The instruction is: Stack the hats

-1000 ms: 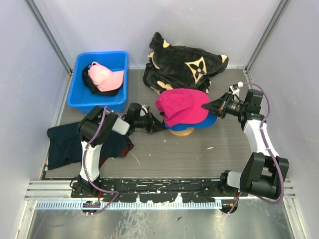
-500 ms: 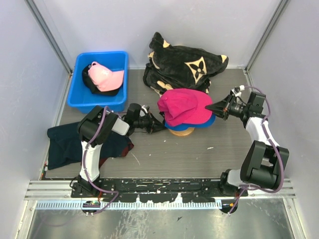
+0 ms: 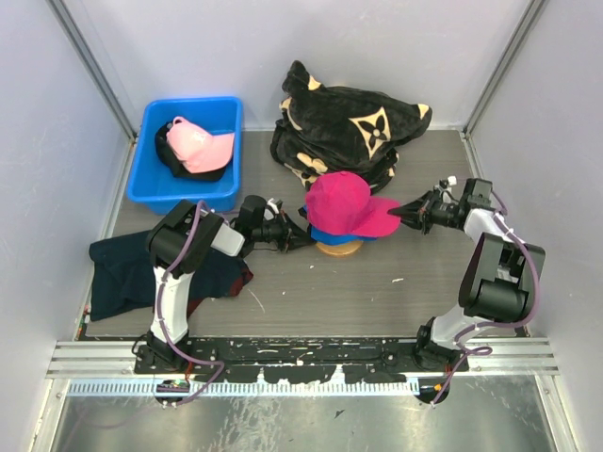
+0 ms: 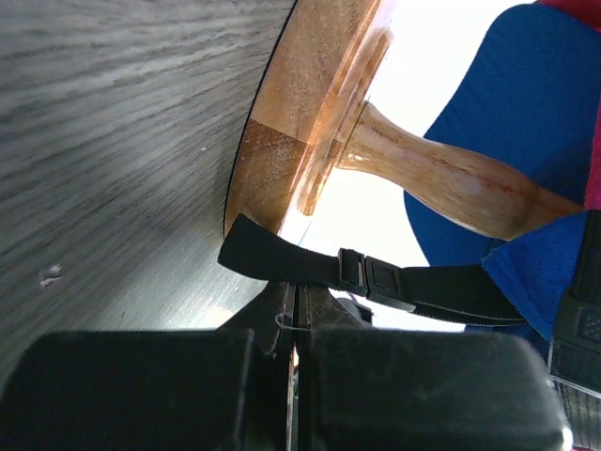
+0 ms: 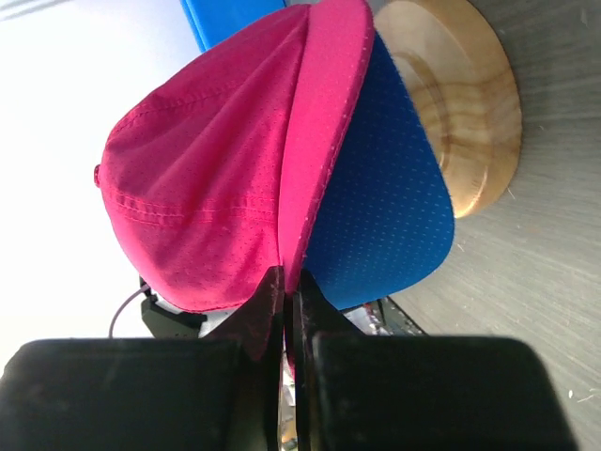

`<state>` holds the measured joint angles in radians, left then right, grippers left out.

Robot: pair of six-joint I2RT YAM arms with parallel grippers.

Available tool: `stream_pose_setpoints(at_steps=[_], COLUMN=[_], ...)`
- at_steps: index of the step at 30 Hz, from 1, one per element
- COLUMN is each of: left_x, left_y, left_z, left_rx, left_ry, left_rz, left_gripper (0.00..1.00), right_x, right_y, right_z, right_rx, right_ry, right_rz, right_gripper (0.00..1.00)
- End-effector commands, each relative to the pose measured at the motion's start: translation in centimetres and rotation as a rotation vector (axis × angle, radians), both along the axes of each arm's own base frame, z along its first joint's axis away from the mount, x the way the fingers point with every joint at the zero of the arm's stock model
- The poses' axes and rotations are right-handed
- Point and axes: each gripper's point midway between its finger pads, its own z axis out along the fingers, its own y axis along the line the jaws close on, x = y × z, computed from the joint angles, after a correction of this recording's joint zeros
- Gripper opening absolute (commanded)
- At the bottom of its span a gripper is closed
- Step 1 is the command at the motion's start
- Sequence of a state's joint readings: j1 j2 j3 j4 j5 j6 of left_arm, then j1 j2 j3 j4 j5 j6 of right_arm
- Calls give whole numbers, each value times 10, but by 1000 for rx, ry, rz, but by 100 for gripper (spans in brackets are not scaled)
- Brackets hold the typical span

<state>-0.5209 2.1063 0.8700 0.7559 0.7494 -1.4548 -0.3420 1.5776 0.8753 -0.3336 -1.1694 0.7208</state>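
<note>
A magenta hat sits on top of a royal blue hat on a wooden stand mid-table. My right gripper is shut on the magenta brim, which points right; the blue brim lies just beneath it. My left gripper is at the stand's left, shut, its tips on the blue hat's black buckle strap. A light pink hat lies on a black hat in the blue bin.
A big black plush bundle with tan flower marks lies just behind the stand. A flat dark navy cloth lies at the near left beside my left arm. Grey walls close in both sides.
My right gripper lowered the magenta brim. The magenta hat settled lower and rounder over the blue one. My left gripper has not moved.
</note>
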Motion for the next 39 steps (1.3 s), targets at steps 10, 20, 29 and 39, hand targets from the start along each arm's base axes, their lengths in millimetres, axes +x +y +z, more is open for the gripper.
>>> stream_pose_setpoints(at_steps=[10,20,29,39], left_x=[4,22,30,41], left_y=[-3,36,53,59], left_z=[-7,22,72,99], left_rx=[35,17,-77,-172], left_ry=[33,-4,-80,-107], left_rz=[-12,89,121,185], left_gripper=[3,23,39,44], right_x=[24,11,11,9], right_y=[12,16,21,24], right_z=[50,45,49,50], right_rx=[-224,-246,-255,-252], right_ry=[-262,-264,-274,-277], right_rz=[69,76,98,108], right_gripper=[1,1,1,1])
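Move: The black strap of the blue hat is right at the left hand's shut fingertips; the blue hat itself sits on the wooden stand about 8 cm to the right, 2 cm ahead and some 12 cm higher. The right hand already pinches the pink hat's brim: that hat's crown lies about 12 cm to its left, 1 cm ahead and 3 cm up, the blue hat roughly 11 cm left, level in reach and 2 cm lower. The blue hat's strap comes free as the left fingers spread to nearly half open; after creeping a little forward, that hand draws off left and forward, then mostly up, ending about 7 cm higher and 6 cm left. The pink brim, still pinched, is raised some 4 cm by the right hand, which rolls about 15 degrees, first easing forward and then slightly back, with a small drift left. ##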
